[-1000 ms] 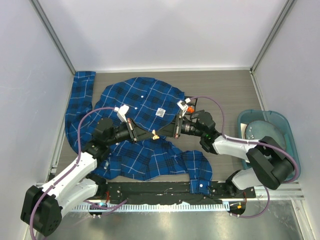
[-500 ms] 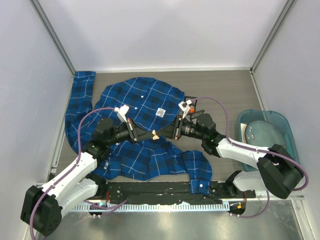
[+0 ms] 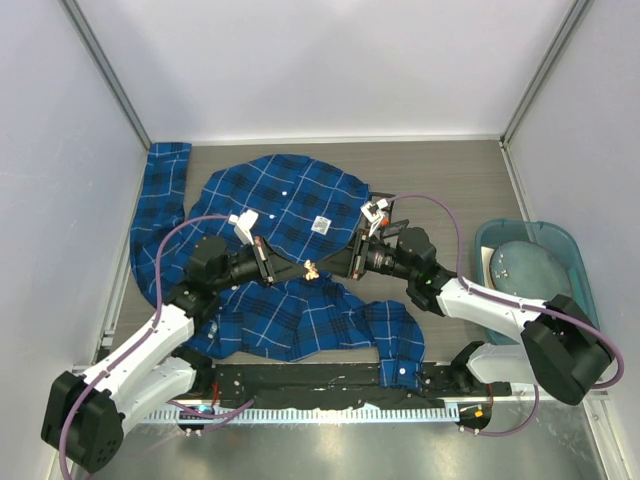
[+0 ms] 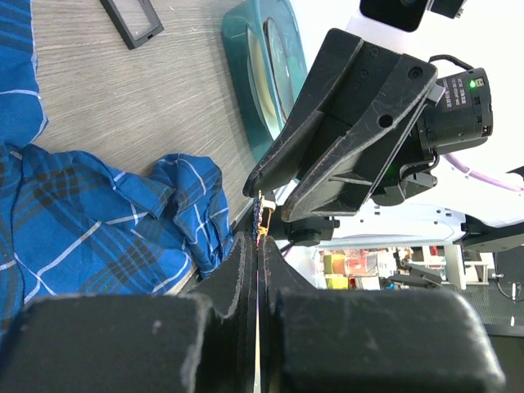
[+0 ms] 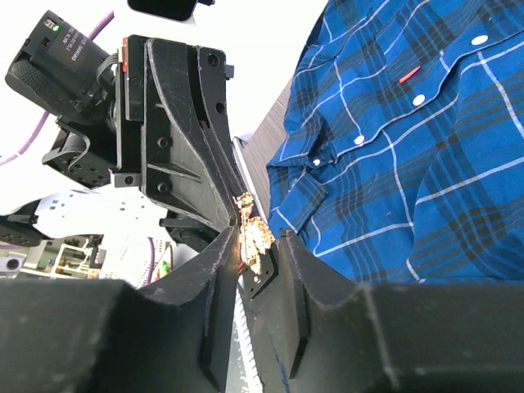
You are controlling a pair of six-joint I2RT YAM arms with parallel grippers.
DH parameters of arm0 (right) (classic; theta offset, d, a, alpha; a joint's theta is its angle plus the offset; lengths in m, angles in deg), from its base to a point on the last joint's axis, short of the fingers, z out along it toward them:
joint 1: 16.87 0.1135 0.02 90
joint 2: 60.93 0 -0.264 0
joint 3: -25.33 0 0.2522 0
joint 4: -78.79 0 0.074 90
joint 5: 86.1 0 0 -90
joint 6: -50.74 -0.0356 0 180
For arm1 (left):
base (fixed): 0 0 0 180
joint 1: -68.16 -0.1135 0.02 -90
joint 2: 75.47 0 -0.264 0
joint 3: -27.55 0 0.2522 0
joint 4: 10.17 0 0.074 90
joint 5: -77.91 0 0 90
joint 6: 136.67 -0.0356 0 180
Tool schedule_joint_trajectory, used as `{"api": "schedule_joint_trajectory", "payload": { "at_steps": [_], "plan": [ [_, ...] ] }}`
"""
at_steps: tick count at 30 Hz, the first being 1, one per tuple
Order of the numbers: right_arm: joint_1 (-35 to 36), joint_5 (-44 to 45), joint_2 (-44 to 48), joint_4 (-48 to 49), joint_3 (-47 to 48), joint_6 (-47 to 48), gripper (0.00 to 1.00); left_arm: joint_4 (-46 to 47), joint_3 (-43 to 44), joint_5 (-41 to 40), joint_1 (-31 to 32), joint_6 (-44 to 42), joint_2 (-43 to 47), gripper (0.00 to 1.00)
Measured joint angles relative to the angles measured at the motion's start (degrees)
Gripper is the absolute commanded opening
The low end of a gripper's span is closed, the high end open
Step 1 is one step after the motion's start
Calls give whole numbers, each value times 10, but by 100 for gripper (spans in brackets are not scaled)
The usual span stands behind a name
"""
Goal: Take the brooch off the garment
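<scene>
The blue plaid garment lies spread flat on the table, and also shows in the left wrist view and the right wrist view. The small gold brooch hangs in the air above the shirt's lower part, between the two grippers. My left gripper is shut on the brooch, seen edge-on at its tips. My right gripper faces it tip to tip. Its jaws stand slightly apart around the brooch, which rests against one finger.
A teal bin holding a round lid stands at the right edge of the table, also in the left wrist view. A small black rectangular frame lies on the bare wood. White walls enclose the back and sides.
The right arm's elbow and forearm have swung to the right and its gripper has drawn back slightly. The left arm and the brooch have stayed put.
</scene>
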Motion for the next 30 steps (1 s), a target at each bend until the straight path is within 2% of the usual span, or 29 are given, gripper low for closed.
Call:
{"api": "schedule_joint_trajectory", "payload": {
  "at_steps": [13, 20, 23, 27, 30],
  "plan": [
    [-11, -37, -7, 8, 0, -13, 28, 2, 0, 17, 0, 1, 8, 0],
    [-11, -61, -26, 42, -1, -32, 24, 6, 0, 23, 0, 11, 16, 0],
    [-11, -71, -37, 75, -1, -50, 19, 13, 0, 27, 0, 14, 16, 0],
    [-11, -82, -49, 110, -3, -71, 1, 20, -2, 30, 0, 16, 16, 0],
    [-14, -87, -53, 130, -7, -84, 1, 22, -2, 31, 0, 19, 16, 0]
  ]
}}
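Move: The brooch is already pinched in the left fingertips, some 2 cm to the right of the left hand and level with it. From the right hand, whose fingers stand part open facing it, the brooch is about 2 cm left, 1 cm back and at the same height. The garment's white label lies roughly 10 cm straight ahead of the right hand and 20 cm below; the black frame with the orange brooch is about 13 cm ahead, 12 cm right and equally low. The right hand eases back and a touch to its right, then comes left and up onto the brooch, ending about 1 cm back and 1 cm up, its leftward-pointing fingers swung back and tipped up some 10 degrees in all, and late on those fingers shut right down to pinch the brooch's near edge. The left hand keeps its shut grip throughout and carries the brooch up about 1.5 cm and back about 1 cm, hardly turning. ##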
